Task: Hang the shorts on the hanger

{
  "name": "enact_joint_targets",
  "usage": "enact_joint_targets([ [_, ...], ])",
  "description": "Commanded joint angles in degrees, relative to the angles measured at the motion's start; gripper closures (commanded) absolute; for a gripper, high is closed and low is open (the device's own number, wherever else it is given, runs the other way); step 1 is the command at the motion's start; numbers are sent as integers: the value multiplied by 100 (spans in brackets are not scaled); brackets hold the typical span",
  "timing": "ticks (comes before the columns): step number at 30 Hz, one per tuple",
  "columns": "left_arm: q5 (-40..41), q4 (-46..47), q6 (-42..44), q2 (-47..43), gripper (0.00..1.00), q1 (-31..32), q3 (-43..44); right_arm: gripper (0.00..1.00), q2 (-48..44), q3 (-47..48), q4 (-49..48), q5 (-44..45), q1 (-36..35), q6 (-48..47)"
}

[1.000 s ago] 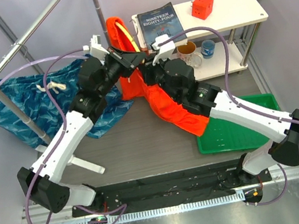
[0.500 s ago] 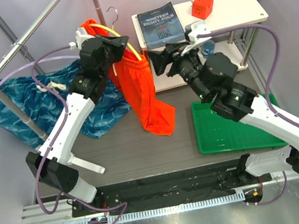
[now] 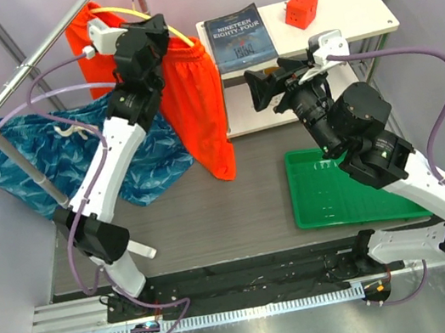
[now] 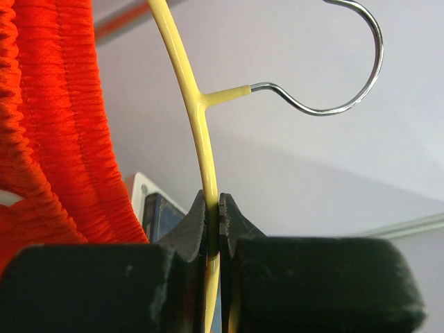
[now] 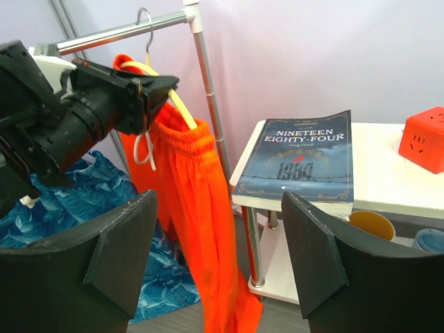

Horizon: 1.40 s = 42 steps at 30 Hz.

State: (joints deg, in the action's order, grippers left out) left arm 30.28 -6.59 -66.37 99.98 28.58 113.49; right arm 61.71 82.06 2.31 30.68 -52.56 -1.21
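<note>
The orange-red shorts (image 3: 198,102) hang by their waistband from the yellow hanger (image 3: 119,11), legs dangling free. My left gripper (image 3: 159,29) is shut on the hanger's bar (image 4: 198,111) just below the metal hook (image 4: 361,62), with the gathered waistband (image 4: 62,139) to its left. The hook (image 5: 147,28) is up beside the steel rail (image 5: 125,29); whether it rests on the rail is unclear. My right gripper (image 3: 265,92) stands open and empty, off to the right of the shorts (image 5: 198,208) and facing them, its fingers (image 5: 125,257) wide apart.
Blue wave-patterned shorts (image 3: 39,155) hang at the left from the rail (image 3: 46,44). A white shelf (image 3: 351,14) at the back right carries a book (image 3: 238,36) and a red cube (image 3: 301,9), with mugs (image 5: 371,223) below. A green tray (image 3: 340,197) lies at the right.
My left arm has lifted the hanger and shorts up and left toward the rail. My right gripper has let go of the shorts, opened and drawn back to the right.
</note>
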Motion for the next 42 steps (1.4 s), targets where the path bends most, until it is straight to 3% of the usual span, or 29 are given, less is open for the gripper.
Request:
enact_joint_targets([
  [1,1119,1002,362,144,100,-63,700,22,-45,11,-11,176,-18,-116],
  [7,1426,1116,502,416,100,-256,1183,22,-45,38,59,149,-18,-142],
  [20,1955,1037,405,663,98,-572,1369,20,34,108,121,97,-18,-134],
  [33,2166,773,151,443,81,-590,851,20,-10,12,112,61,-18,-178],
  [39,2026,791,194,136,39,-590,456,20,-63,-41,103,9,-18,-169],
  [42,1815,826,308,-118,2,-590,122,20,-89,-41,130,-18,-9,-151],
])
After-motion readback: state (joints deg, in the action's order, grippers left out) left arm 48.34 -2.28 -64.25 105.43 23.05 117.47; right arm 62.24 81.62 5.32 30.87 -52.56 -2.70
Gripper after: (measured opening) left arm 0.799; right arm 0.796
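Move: The left hand holds the hanger, shorts already on it; the rail spot for its hook lies about 17 cm left, 8 ahead and 10 above. The shorts hang some 20 cm below this hand, 4 to its left and 1 ahead; the book lies roughly 25 cm right, 4 ahead and 18 below. From the idle right hand the rail spot is about 45 cm left, 30 ahead and 9 above. Left hand carries the hanger 9 cm left, somewhat forward to the rail, turning counter-clockwise, dips, and releases it. ##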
